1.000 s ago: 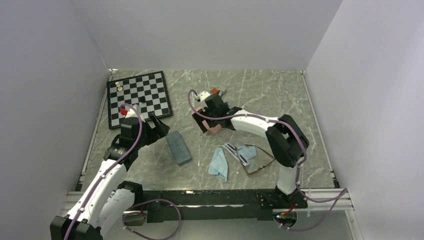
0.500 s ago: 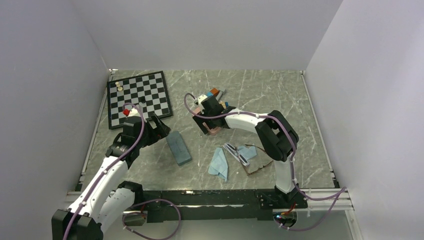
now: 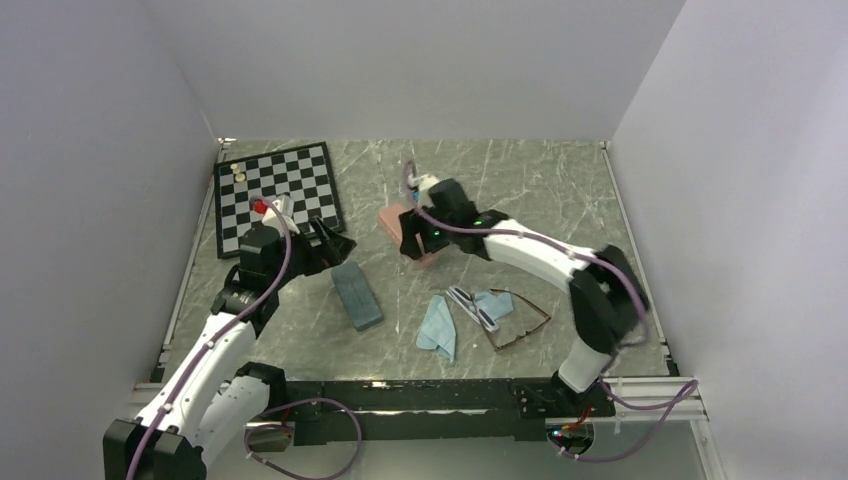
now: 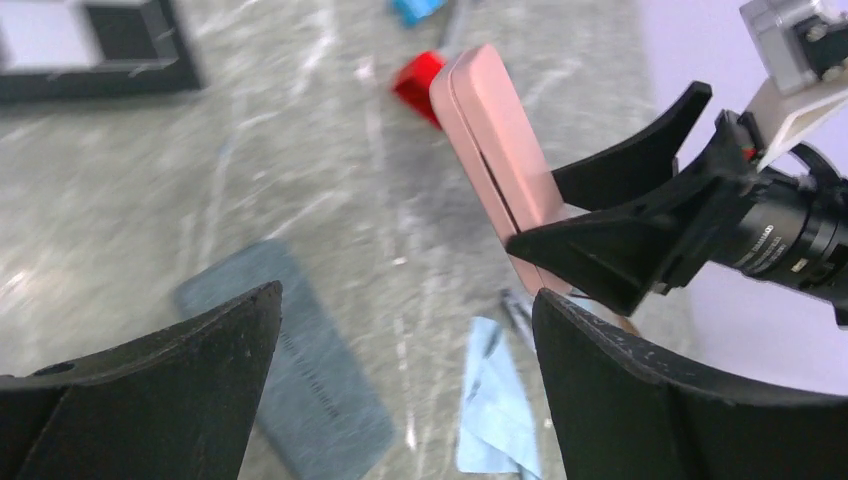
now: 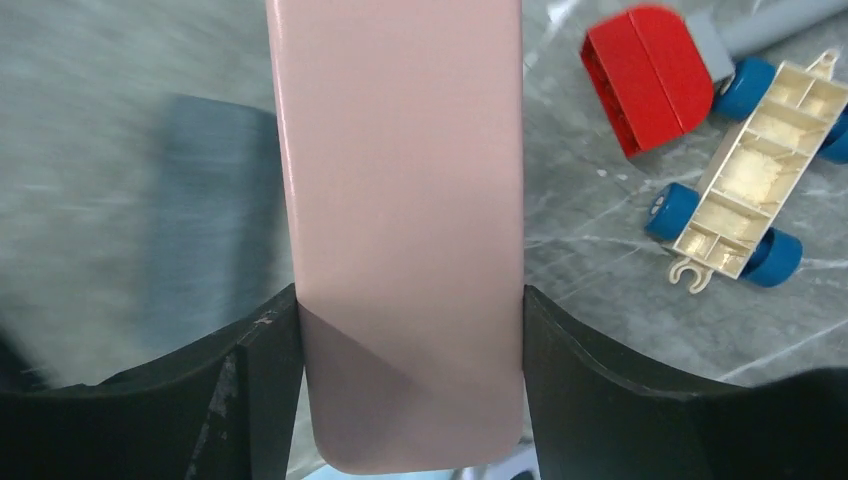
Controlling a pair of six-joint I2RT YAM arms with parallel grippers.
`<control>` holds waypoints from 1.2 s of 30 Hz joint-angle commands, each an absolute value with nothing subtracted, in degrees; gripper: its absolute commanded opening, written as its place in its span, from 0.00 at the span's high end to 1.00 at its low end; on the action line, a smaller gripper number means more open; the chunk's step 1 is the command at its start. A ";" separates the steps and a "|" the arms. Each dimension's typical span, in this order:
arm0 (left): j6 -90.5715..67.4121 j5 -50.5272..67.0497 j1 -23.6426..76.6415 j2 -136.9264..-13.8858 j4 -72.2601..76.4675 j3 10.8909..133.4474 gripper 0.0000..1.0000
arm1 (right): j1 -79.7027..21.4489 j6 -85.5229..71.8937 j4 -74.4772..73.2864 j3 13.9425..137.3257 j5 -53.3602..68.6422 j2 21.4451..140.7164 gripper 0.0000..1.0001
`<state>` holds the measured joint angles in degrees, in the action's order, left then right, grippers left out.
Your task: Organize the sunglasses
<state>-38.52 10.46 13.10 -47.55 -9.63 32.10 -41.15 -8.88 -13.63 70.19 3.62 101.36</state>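
Note:
Two pairs of sunglasses lie on the marble table near the front: a pale-framed pair with dark lenses (image 3: 474, 307) and a thin reddish-brown pair (image 3: 520, 324) just right of it. My right gripper (image 3: 415, 241) (image 5: 410, 385) is farther back, away from both pairs. Its fingers press both long sides of a pink case (image 3: 403, 228) (image 5: 400, 190). My left gripper (image 3: 336, 244) (image 4: 408, 300) is open with nothing in it. It hangs above the far end of a slate-blue case (image 3: 357, 295) (image 4: 290, 370).
A chessboard (image 3: 278, 195) lies at the back left. A red block (image 5: 650, 75) and a cream toy chassis with blue wheels (image 5: 735, 220) sit just beyond the pink case. Two light blue cloths (image 3: 438, 328) (image 3: 495, 302) lie beside the sunglasses.
My right gripper has closed in on the pink case and its arm has swung right. My left gripper has shifted a little back and right, still open.

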 commanded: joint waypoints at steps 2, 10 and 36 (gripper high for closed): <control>-39.48 30.97 13.35 -47.11 16.10 33.36 0.01 | -34.36 -23.91 1.27 62.61 27.05 82.33 0.72; -50.47 43.70 14.84 -52.28 50.94 33.20 0.01 | -32.43 -33.37 16.13 55.40 46.64 68.51 0.74; -47.83 42.24 25.93 -59.73 53.66 40.84 0.01 | -35.23 -38.46 25.22 57.33 52.67 69.26 0.79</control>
<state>-46.26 40.75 25.36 -57.95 47.68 38.11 -34.33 -38.70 21.08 54.57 50.35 69.49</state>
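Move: The pink case, already off the table in the right gripper, has its middle about 15 cm to the left hand's right, 8 cm ahead and 7 cm lower. From the right hand its middle lies some 3 cm ahead and 3 cm left; the open left gripper is about 18 cm left, 5 cm back and 7 cm higher. The grey case lies 5 cm right of the left hand, 1 cm back and 15 cm below. The red block sits 10 cm straight ahead of the right hand, 8 cm below. The pink case, still pinched in the right gripper, is swung up about 25 cm and back 13 cm while that wrist rolls some 50 degrees and turns counter-clockwise, until its fingers point level to the left. The left hand rises 20 cm and goes 13 cm right, slightly back, tilting up and turning clockwise to bring its wide-open fingers around the case's free end; both slow to a near stop, fingers unclosed. ##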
